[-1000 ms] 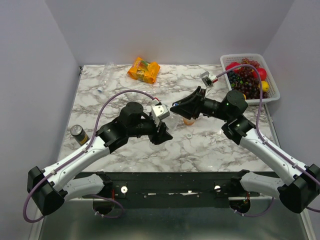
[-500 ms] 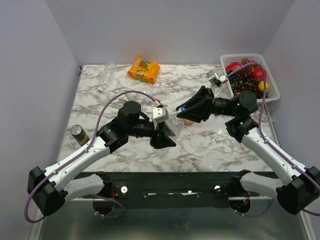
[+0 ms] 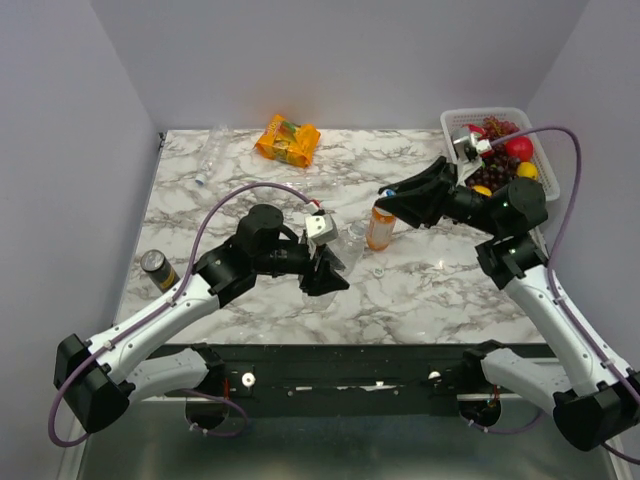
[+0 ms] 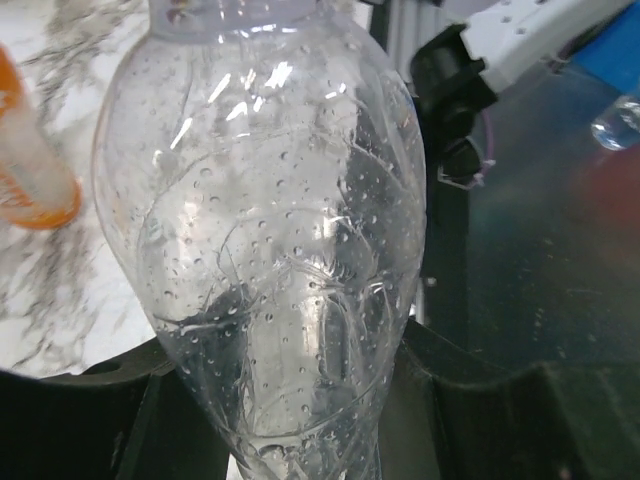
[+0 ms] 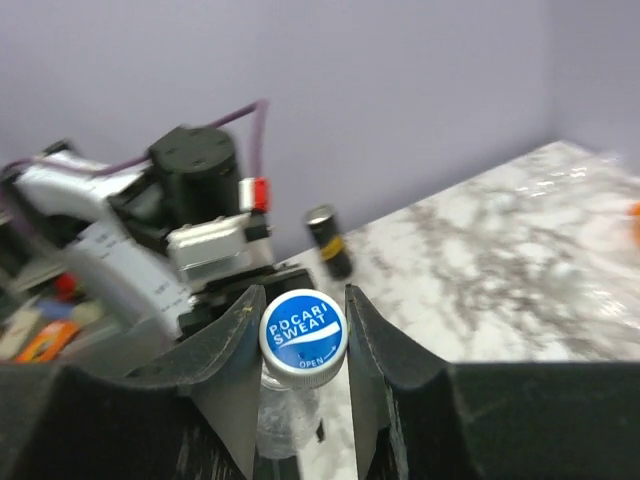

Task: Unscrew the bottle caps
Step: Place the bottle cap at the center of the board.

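My left gripper point(image 3: 328, 268) is shut on the lower body of a clear bottle point(image 4: 270, 220), held tilted above the table with its neck point(image 3: 353, 234) pointing toward the right arm. My right gripper point(image 3: 388, 196) hangs apart from that bottle, up and to the right. It is shut on a blue bottle cap point(image 5: 303, 332) printed POCARI SWEAT. An orange bottle point(image 3: 380, 228) stands upright on the marble between the two grippers. A small pale cap point(image 3: 378, 270) lies on the table just in front of it. Another clear bottle point(image 3: 207, 155) lies at the back left.
An orange snack packet point(image 3: 288, 138) lies at the back centre. A white basket point(image 3: 545, 180) of fruit sits at the back right, close behind the right arm. A dark can point(image 3: 157, 268) stands near the left edge.
My right gripper has drawn back to the right and upward with the blue cap, away from the clear bottle, uncovering the orange bottle. The left gripper and its bottle have barely moved.
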Motion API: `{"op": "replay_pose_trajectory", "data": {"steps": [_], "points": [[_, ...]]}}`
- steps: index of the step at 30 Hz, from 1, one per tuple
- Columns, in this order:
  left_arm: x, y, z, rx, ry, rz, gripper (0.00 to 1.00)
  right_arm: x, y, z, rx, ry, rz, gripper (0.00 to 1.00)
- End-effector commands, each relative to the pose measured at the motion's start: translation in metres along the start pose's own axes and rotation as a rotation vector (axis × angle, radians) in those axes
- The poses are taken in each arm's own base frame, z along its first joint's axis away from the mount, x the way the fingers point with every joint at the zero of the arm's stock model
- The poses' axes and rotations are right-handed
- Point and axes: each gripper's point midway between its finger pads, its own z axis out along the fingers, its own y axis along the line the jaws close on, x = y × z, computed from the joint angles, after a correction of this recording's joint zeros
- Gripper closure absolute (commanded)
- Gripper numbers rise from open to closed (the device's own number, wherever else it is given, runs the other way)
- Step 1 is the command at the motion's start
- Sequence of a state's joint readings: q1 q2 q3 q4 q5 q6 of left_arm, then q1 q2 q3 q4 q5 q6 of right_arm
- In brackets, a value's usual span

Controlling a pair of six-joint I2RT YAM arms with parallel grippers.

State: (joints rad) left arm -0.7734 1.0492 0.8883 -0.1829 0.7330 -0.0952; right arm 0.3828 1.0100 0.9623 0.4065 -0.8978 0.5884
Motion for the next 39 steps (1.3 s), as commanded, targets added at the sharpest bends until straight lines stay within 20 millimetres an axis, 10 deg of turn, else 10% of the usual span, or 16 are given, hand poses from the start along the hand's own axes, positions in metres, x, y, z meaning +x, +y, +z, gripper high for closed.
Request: {"op": "replay_pose_trajectory", "data": {"steps": [1, 10, 16, 27, 39], "points": [[-0.012, 0.036, -0.019, -0.264, -0.032, 0.037, 0.62, -0.036, -0.060, -0.034, 0.494, -0.063, -0.147, 0.78], [-0.021, 0.065, -0.045, -0.507, -0.089, 0.047, 0.62, 0.012, -0.153, -0.119, 1.075, 0.047, -0.104, 0.77], [-0.024, 0.064, -0.048, -0.515, -0.103, 0.050, 0.62, 0.063, -0.177, -0.164, 1.233, 0.070, 0.002, 0.77], [-0.026, 0.063, -0.049, -0.513, -0.111, 0.048, 0.62, 0.199, -0.197, -0.186, 1.240, 0.305, 0.222, 0.76], [-0.023, 0.067, -0.048, -0.525, -0.097, 0.046, 0.62, 0.258, -0.222, -0.202, 1.324, 0.359, 0.304, 0.76]]}}
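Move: The right hand holds the blue cap high over the board, with the white cap already lying some 40 cm below it, about 5 cm ahead and 6 cm to its right. The orange bottle stands roughly 14 cm ahead and 7 cm right, its middle 31 cm lower; the uncapped clear bottle in the left hand is about 5 cm back, 4 cm left and 13 cm below. From the left hand the white cap lies around 13 cm ahead, 10 cm right and 25 cm down. Keeping the blue cap pinched, the right hand swings off to the right and forward with a slight rise, then plunges towards the board on the right of the white cap and orange bottle, about 34 cm lower and 15 cm farther right in all, its fingers turning clockwise from pointing left to pointing forward and steeply down. The left hand, still gripping the clear bottle, carries it forward and left by some 8 cm away from the caps' spot, turning it counter-clockwise, and then holds still. ##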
